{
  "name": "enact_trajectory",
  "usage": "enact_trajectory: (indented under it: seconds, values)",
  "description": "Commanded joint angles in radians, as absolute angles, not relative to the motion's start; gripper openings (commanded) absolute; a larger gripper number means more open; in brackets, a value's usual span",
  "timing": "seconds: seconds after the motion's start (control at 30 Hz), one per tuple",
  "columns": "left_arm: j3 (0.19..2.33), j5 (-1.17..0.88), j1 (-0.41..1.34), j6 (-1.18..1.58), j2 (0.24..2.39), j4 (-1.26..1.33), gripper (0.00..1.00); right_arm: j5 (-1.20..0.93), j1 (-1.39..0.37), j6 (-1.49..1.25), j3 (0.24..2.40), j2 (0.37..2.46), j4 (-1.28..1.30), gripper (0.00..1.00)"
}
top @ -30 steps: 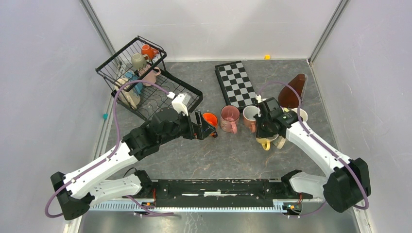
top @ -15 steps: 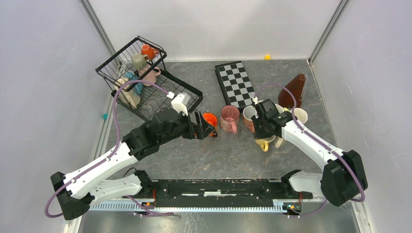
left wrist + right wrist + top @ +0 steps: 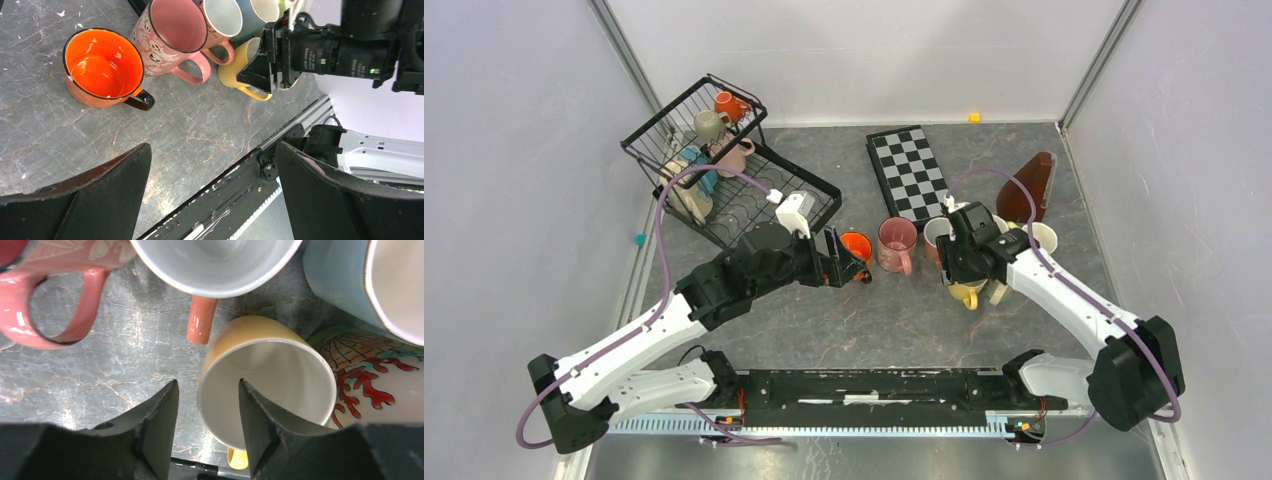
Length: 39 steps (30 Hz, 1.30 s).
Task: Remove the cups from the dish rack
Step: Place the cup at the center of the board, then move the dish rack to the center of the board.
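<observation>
The black wire dish rack (image 3: 769,205) stands at the back left with several cups in its basket, among them an orange one (image 3: 727,104) and a pink one (image 3: 734,155). On the table stand an orange cup (image 3: 856,245), a pink cup (image 3: 896,240), a salmon-handled cup (image 3: 938,238) and a yellow cup (image 3: 967,293). My right gripper (image 3: 207,382) is open astride the rim of the upright yellow cup (image 3: 280,375), one finger inside and one outside, clear of the wall. Beside the orange cup (image 3: 102,67), my left gripper (image 3: 212,147) is wide open and holds nothing.
A light blue cup (image 3: 335,280) and a coral-patterned cup (image 3: 370,375) crowd the yellow one. A checkerboard (image 3: 911,175) lies at the back centre, a brown wedge-shaped object (image 3: 1027,190) at the back right. The black rail (image 3: 864,385) runs along the near edge.
My right gripper's jaws have parted and let go of the yellow cup's rim, and the arm has shifted slightly left. The left arm has not moved.
</observation>
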<state>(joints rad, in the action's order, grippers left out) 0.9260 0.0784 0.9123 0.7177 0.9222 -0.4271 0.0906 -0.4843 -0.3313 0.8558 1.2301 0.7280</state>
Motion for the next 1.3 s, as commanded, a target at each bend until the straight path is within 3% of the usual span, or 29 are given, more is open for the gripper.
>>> enact_trajectory:
  seconds: [0.0, 0.27, 0.47, 0.9, 1.27]
  values:
    - [0.965, 0.113, 0.914, 0.678, 0.901, -0.449, 1.0, 0.105, -0.493, -0.324, 0.927, 1.167, 0.757, 0.57]
    - [1.015, 0.157, 0.914, 0.672, 0.903, -0.494, 1.0, 0.087, -0.498, -0.321, 0.986, 1.095, 0.808, 0.75]
    - [1.061, 0.261, 0.915, 0.668, 0.916, -0.549, 1.0, 0.052, -0.502, -0.316, 1.043, 1.037, 0.816, 0.98]
    - [1.079, 0.737, 0.906, 0.708, 0.976, -0.663, 1.0, -0.095, -0.5, -0.331, 1.021, 0.911, 0.545, 0.98]
    - [1.027, 0.814, 0.786, 0.668, 1.017, -0.639, 1.0, -0.119, -0.501, -0.359, 0.895, 0.764, 0.378, 0.98]
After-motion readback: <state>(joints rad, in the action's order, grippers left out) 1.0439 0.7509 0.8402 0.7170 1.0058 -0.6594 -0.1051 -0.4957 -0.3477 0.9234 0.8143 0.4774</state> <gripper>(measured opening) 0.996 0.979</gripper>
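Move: The yellow cup stands freshly set down by my right hand: its middle is about 4 cm right and 5 cm below, with one finger inside its near rim and one outside. The salmon cup is some 8 cm ahead, 1 left, the coral cup about 11 cm right and 1 ahead. From my left hand, the pink cup in the rack is roughly 27 cm ahead, 24 left, 17 below; the orange cup 8 ahead, 1 right, 21 below. I lift my right hand off the yellow cup's rim, nearly straight up by about 18 cm and late on some 5 cm left, spreading its fingers fully and tipping them up from pointing down towards forward as the wrist rolls. My empty left hand, wide open, rises briefly and settles back, swinging left and forward towards the rack while turning counter-clockwise. ##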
